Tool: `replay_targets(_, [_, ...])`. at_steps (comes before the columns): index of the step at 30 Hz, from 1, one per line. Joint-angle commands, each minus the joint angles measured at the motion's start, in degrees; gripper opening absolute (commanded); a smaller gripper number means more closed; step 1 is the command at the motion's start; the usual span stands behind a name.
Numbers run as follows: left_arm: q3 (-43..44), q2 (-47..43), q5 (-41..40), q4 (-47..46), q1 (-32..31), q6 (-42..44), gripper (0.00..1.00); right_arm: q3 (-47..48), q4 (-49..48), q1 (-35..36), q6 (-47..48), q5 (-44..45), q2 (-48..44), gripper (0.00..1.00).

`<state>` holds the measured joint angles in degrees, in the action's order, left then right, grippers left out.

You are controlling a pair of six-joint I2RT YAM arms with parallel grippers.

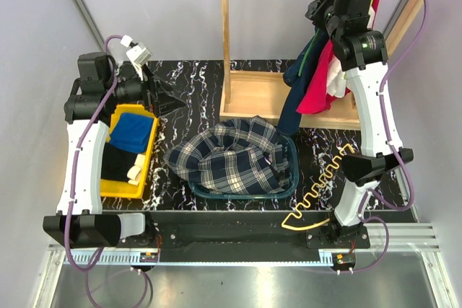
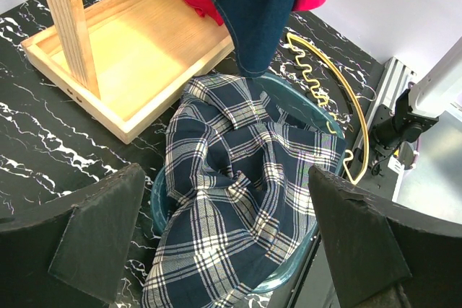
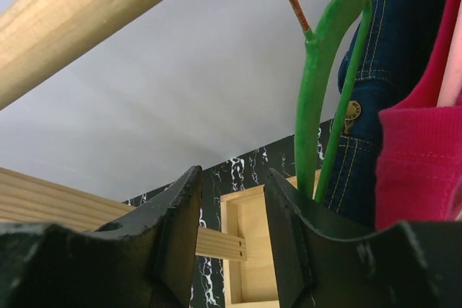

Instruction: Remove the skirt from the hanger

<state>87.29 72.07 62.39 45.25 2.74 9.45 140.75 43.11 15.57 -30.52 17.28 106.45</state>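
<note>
The tartan skirt [image 1: 232, 155] lies crumpled in a teal basket [image 1: 289, 178], off the hanger. The pale yellow hanger [image 1: 323, 183] lies flat on the table to the right of the basket, by the right arm's base. In the left wrist view the skirt [image 2: 238, 200] fills the basket [image 2: 302, 107], with the hanger [image 2: 355, 110] beyond it. My left gripper [image 1: 170, 97] [image 2: 225, 178] hovers left of the basket, open and holding nothing. My right gripper [image 1: 320, 14] [image 3: 232, 174] is raised under the wooden rail, jaws apart with nothing between them.
A wooden rack with a tray base [image 1: 253, 95] stands at the back. A navy denim garment [image 1: 297, 84] and a red garment [image 1: 317, 93] hang from it; a green hanger [image 3: 317, 84] is just right of my right fingers. A yellow bin [image 1: 115, 187] of cloths sits left.
</note>
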Motion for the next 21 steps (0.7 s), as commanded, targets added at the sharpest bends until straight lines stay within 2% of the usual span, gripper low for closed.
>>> replay_targets(1, [0.7, 0.3, 1.9, -2.8, 0.4, 1.7, 0.99, 1.5, -1.3, -0.3, 0.8, 0.4, -3.1, 0.48])
replay_targets(7, [0.6, 0.8, 2.0, -2.8, 0.5, 1.8, 0.99, 4.4, 0.1, -0.4, 1.5, -3.5, -4.1, 0.48])
replay_targets(15, [0.6, 0.6, 2.1, -2.8, 0.5, 1.3, 0.99, 0.0, 0.7, -0.8, 6.3, 5.8, -9.2, 0.49])
replay_targets(21, [1.2, 0.7, 2.2, -2.8, 0.5, 1.3, 0.99, -0.9, 1.4, -2.9, 5.5, 5.0, -9.1, 0.50])
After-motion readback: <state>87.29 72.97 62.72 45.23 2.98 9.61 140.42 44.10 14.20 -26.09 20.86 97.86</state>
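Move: The green hanger is the nearest thing to the right hand: about 6 cm to its right and 1 cm ahead, roughly level with it. The denim garment hangs some 7 cm right, 3 cm ahead and 14 cm below the hand. The pink garment is about 10 cm right and equally far ahead and below; the lime hanger is some 12 cm right, level with it front to back and in height. From the left hand, the green hanger lies about 45 cm right, 20 cm ahead and 12 cm higher. Up and back comes the right hand, slowly at first and then faster, some 6 cm each way, swinging about 4 cm right late on so that it lines up more nearly with the green hanger. The fingers stay half open and keep pointing forward, tipping up slightly; nothing is gripped. ##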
